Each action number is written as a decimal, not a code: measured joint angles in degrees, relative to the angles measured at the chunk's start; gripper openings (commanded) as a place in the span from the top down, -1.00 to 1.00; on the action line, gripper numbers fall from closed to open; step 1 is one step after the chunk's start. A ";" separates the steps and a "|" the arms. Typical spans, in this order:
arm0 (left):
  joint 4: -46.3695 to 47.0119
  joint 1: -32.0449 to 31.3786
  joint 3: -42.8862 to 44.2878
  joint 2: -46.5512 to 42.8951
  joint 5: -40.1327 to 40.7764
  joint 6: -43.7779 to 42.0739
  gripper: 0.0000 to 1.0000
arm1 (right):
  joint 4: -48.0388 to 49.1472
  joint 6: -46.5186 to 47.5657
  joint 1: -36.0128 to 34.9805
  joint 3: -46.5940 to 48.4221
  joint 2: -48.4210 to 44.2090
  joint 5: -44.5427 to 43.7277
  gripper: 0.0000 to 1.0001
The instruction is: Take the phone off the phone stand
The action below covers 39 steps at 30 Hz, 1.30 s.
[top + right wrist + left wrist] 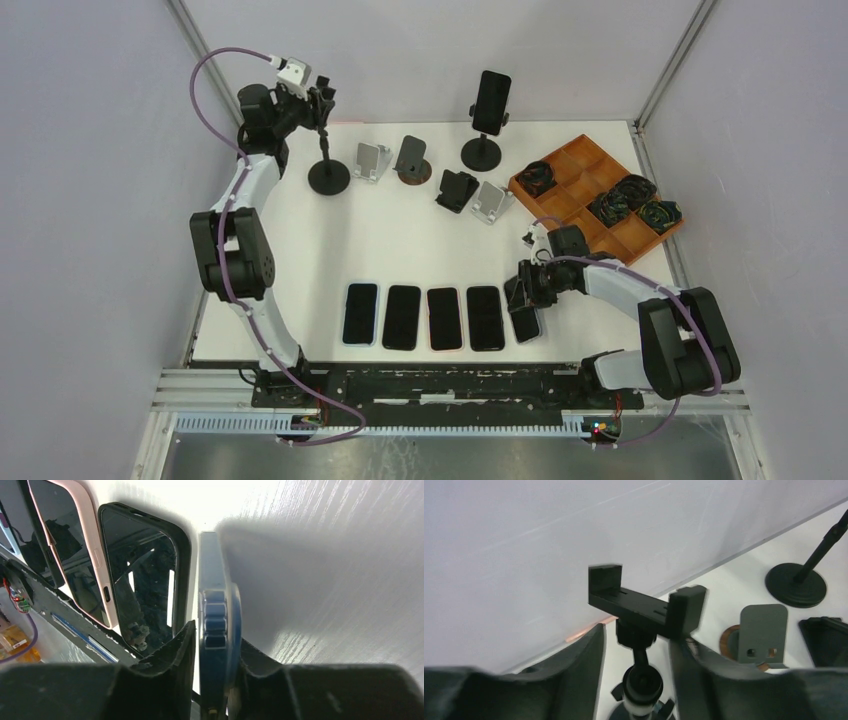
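The black phone stand (326,150) at the back left has an empty clamp head (644,607). My left gripper (318,95) (636,635) is raised at that head, its fingers apart on either side of the stand's neck, touching nothing. A blue-cased phone (212,570) (526,320) stands on its edge on the table at the right end of a row of phones. My right gripper (520,295) (215,640) straddles it. The right finger is against the case and a sliver of light shows at the left finger (182,645).
Several phones (444,318) lie face up in a row near the front edge. Another phone (491,100) sits in a tall stand at the back. Several small stands (410,158) line the back. A wooden tray (583,160) with coiled cables is at the right.
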<state>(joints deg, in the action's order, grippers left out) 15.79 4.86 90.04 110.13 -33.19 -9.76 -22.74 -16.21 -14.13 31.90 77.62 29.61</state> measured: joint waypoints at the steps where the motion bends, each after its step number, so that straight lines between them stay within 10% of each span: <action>1: 0.24 0.09 -0.02 0.00 0.11 0.07 -0.57 | 0.00 -0.04 0.00 -0.24 0.04 0.37 0.26; 4: 1.99 0.59 -0.07 -0.02 0.46 1.31 -0.98 | 0.22 -0.11 0.00 -0.24 0.04 0.98 0.12; 23: -6.95 2.60 -9.07 -13.92 2.54 4.68 -1.00 | 3.32 -5.60 -0.09 -5.90 -10.08 -7.67 0.25; 39: -22.51 3.17 -12.13 -20.31 -4.28 5.49 -1.00 | 6.56 -11.28 -0.42 -9.42 -16.61 -12.13 -0.36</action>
<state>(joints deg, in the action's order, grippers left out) -6.72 8.03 77.91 89.82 -37.47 -4.27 -16.19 -27.49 -14.55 22.48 61.01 17.47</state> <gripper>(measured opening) 0.995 0.634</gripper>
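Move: The tilted phone at the right fingers has its middle about 4 cm back, level sideways and roughly 1 cm below that hand; the black phone lies 10 cm left and 7 cm back, the pink phone 20 cm left and 7 cm back. The left fingers are at the phone stand's joint, 0 cm away; the grey stand is some 13 cm right, level ahead and 24 cm below, the round-base stand 24 cm right at that depth. Right fingers open, easing 2 cm right and laying the phone down; left releases the joint, backing off 12 cm. ##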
